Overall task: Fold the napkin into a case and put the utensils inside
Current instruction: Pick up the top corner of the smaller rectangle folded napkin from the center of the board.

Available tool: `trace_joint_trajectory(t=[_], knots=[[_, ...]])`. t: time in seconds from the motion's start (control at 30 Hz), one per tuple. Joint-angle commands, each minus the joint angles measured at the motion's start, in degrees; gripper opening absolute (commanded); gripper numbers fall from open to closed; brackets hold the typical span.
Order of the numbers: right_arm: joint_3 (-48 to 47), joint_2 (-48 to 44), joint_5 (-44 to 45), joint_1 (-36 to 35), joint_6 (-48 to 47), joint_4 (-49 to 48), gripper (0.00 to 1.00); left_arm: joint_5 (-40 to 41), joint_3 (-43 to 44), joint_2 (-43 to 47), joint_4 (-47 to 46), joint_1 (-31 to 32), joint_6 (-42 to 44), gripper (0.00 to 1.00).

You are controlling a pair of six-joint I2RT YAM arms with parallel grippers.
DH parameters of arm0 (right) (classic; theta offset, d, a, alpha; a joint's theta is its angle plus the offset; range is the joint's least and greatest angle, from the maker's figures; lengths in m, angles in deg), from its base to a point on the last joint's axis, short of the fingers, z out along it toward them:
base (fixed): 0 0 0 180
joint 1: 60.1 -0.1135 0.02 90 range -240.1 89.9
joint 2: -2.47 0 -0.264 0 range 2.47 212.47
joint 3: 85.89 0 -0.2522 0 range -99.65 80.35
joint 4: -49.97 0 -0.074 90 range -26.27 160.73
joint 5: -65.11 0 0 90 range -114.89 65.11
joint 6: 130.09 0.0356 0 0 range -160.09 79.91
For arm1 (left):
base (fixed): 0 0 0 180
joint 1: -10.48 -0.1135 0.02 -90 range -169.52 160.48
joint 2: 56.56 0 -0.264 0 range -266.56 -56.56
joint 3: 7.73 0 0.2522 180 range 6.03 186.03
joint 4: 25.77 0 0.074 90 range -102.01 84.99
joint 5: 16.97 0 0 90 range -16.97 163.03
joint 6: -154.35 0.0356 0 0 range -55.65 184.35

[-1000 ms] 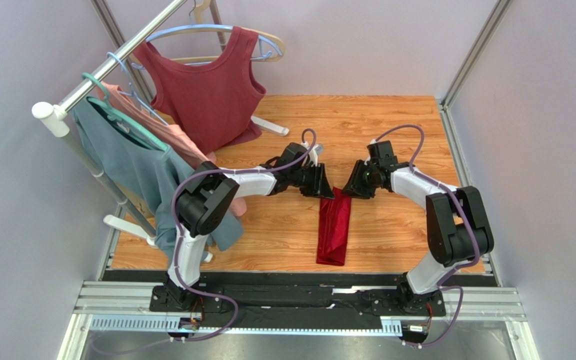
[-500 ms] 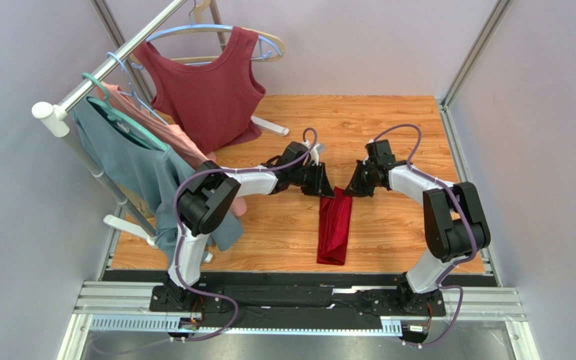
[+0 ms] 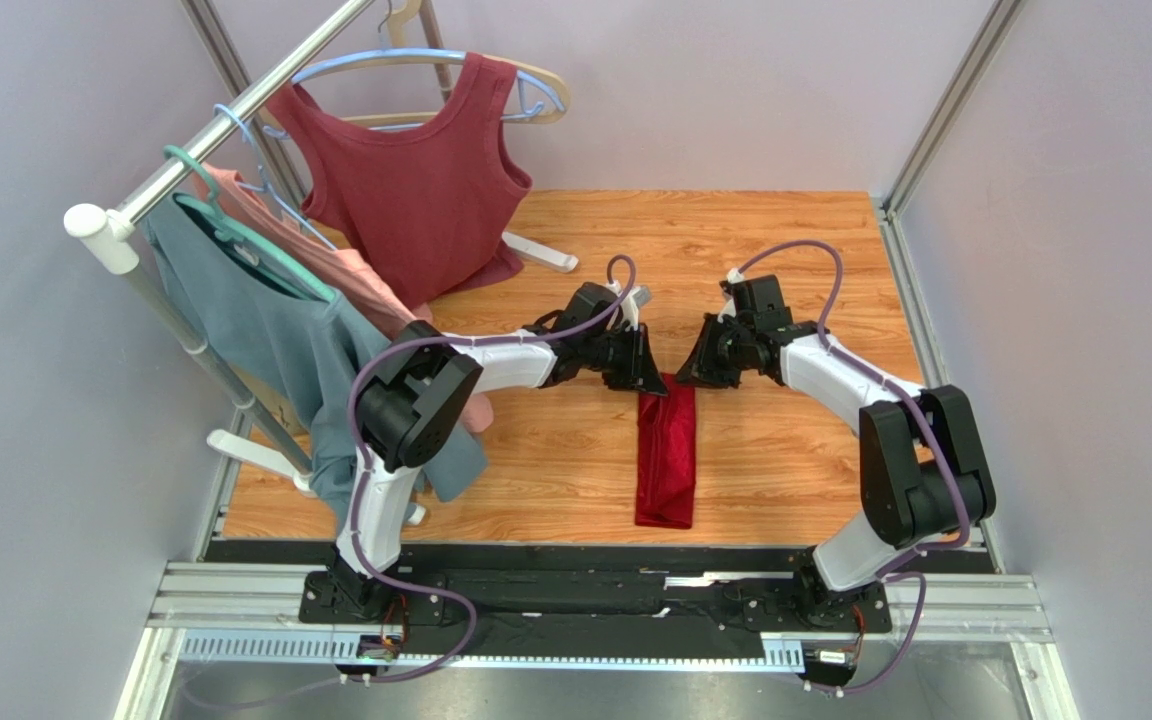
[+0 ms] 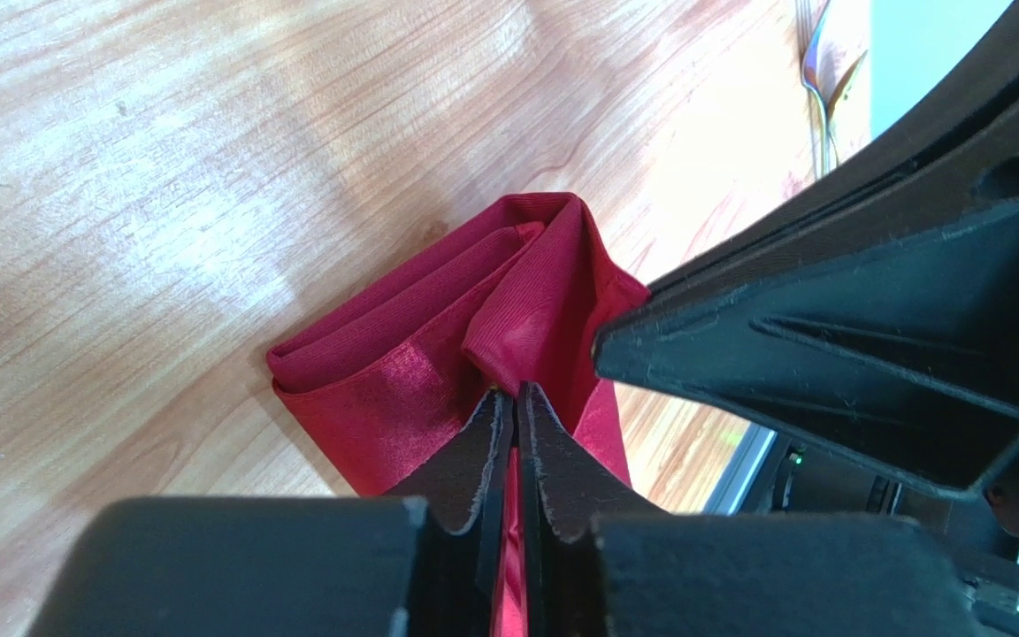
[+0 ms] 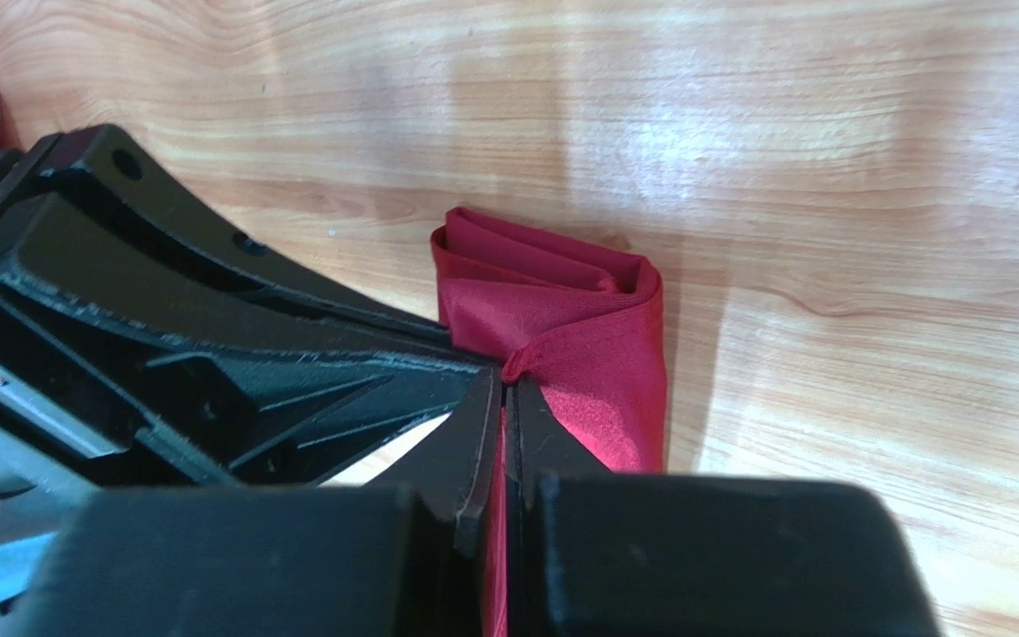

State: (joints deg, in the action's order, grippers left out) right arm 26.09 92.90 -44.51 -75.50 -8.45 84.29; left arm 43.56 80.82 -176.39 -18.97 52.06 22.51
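The napkin [image 3: 666, 458] lies folded into a narrow crimson strip on the wooden table [image 3: 778, 255], running from the grippers toward the near edge. Both grippers meet at its far end. My left gripper [image 3: 653, 380] is shut on a pinch of that end, with cloth showing between its jaws [image 4: 516, 394]. My right gripper [image 3: 689, 375] is shut on the same end from the other side, bunching the cloth at its tips [image 5: 504, 382]. In both wrist views the napkin's [image 4: 395, 385] layered folds [image 5: 581, 325] stand raised off the wood. The utensils are in view at the upper right edge of the left wrist view.
A clothes rack [image 3: 207, 135] stands at the back left with a maroon sleeveless top [image 3: 417, 180], a teal shirt [image 3: 259, 323] and a pink garment hanging from it. Its white foot [image 3: 545, 251] rests on the table behind the left arm. Grey walls enclose the table.
Both grippers have closed on the napkin's far end. The right wrist has shifted slightly back and left, and the strip's far end is gathered up between them.
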Motion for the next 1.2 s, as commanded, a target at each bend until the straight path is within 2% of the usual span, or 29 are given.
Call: trace_joint_trajectory(t=[0.0, 0.2, 0.43, 0.47, 0.5, 0.67, 0.77, 0.8, 1.03, 1.17], knots=[[-0.2, 0.0, -3.0, -0.9, -0.3, -2.6, 0.0, -0.4, 2.0, -1.0, -1.0, -0.2, 0.5, 0.08], [-0.8, 2.7, -4.3, -1.0, 0.0, -4.0, 0.0, -1.1, -0.6, 1.4, -3.6, -0.3, 1.6, 0.26], [-1.2, 3.9, -5.2, -0.9, 0.4, -4.3, 0.0, -3.0, -1.8, 2.0, -5.3, -0.4, 2.6, 0.37], [-1.2, 3.9, -5.4, -0.9, 0.6, -4.5, 0.0, -3.6, -1.7, 1.8, -5.3, -0.4, 2.3, 0.45], [-1.1, 3.9, -5.6, -0.9, 0.9, -4.6, 0.0, -3.7, -1.8, 1.6, -5.7, -0.4, 2.1, 0.48], [-1.0, 4.4, -5.9, -0.8, 1.2, -4.6, 0.0, -4.8, -4.2, 3.0, -8.5, -0.4, 1.5, 0.57], [-0.7, 4.7, -7.7, -0.6, 2.2, -5.9, 0.0, -4.0, -3.4, 2.9, -7.5, -0.3, 1.9, 0.61], [-0.6, 4.8, -8.9, -0.6, 3.2, -6.1, 0.0, -4.0, -2.8, 2.4, -5.8, -0.3, 2.1, 0.65], [-0.1, 5.0, -12.9, -0.9, 6.1, -7.7, 0.0, -4.3, -1.5, 0.4, -5.6, -0.2, 1.6, 0.65], [0.2, 6.9, -13.9, -0.9, 6.2, -8.4, 0.0, -4.2, -1.4, 0.7, -6.0, -0.3, 1.6, 0.57]])
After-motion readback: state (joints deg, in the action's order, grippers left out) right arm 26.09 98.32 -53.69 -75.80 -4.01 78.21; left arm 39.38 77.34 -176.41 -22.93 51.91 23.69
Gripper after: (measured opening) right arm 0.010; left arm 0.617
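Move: The left hand, nearly shut at the fold near the napkin's far end, has the raised top corner about 2 cm ahead, 2 cm to its right and 1 cm higher; the napkin's middle lies some 8 cm back, straight in line, 2 cm below. The right hand already holds that corner, with the left fingertips roughly 2 cm back, 2 cm to its left and 1 cm lower, and the napkin's middle 10 cm back, 2 cm left and 4 cm below. Still pinching the napkin's top corner, the shut right fingers draw it about 3 cm leftward over the napkin, sinking roughly 1 cm as the hand's left side rolls up some 10 degrees. Meanwhile the left hand spreads its nearly shut fingers to well over half open around the folded edge, first dipping slightly, then easing back about 1.5 cm. ##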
